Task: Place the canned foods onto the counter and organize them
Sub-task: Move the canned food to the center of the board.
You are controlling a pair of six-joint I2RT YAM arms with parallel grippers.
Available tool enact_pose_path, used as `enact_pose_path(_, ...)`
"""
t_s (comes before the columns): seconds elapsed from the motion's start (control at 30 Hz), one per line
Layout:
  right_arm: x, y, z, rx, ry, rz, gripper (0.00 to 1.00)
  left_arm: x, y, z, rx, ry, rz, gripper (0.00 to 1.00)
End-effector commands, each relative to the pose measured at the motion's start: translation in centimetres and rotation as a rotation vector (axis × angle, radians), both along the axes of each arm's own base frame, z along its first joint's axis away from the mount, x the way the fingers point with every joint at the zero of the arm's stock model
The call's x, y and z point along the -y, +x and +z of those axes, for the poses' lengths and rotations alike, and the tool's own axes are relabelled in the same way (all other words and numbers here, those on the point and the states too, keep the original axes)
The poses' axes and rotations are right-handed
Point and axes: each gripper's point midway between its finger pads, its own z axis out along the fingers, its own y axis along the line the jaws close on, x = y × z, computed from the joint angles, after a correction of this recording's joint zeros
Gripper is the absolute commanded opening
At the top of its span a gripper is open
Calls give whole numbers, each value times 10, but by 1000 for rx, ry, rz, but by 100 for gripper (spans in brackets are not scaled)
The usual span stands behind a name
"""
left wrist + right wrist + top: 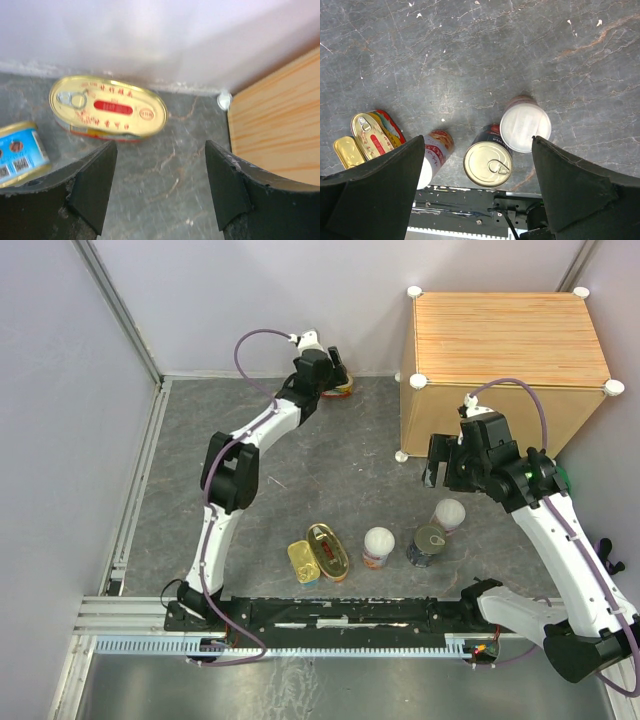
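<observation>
The counter is a light-wood cube at the back right. My left gripper is open near the back wall, with bare floor between its fingers. Just beyond it lies an oval gold can with a red label, and a blue-labelled tin is to its left. My right gripper hangs open, well above a dark can with a gold lid, a white-lidded can and a second white-lidded can. An oval gold can and a rectangular gold tin lie to their left.
The counter's tan side and a white knob stand close on the left gripper's right. A black rail runs along the near edge, just in front of the row of cans. Something green shows behind the right arm. Walls enclose the grey floor.
</observation>
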Motion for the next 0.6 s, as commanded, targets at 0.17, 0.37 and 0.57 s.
enact_pose_path(0.17,-10,15,21,93,61,6,95,-5,45,9,211,67,82,78)
enact_pose_path(0.37,-14,23,28,132,74,15,95,-4,60,-12,220,92,95,78)
enact_pose_path(0.57,-16,29,26,138,72,20,95,-2,71,-31,218,124,98,78)
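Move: The oval canned food by the back wall lies about 11 cm ahead of the left hand, 3 cm to its left and 13 cm below. The small blue-and-yellow can on the same table stands about 6 cm ahead of the hand and 16 cm to its left, and the wooden box's back left foot is some 12 cm ahead and 13 cm to the right. From the right hand, the oval can is roughly 48 cm ahead, 21 cm left and 22 cm below. The left hand, empty and with its fingers still well open, first eases forward almost level, then keeps going forward while dropping towards the oval can, ending about 6 cm lower and 5 cm farther out, right of the blue-and-yellow can. Its wrist levels out and rolls a little, left side rising, while the open right hand drifts about 2 cm forward, up and left over the near cans. ##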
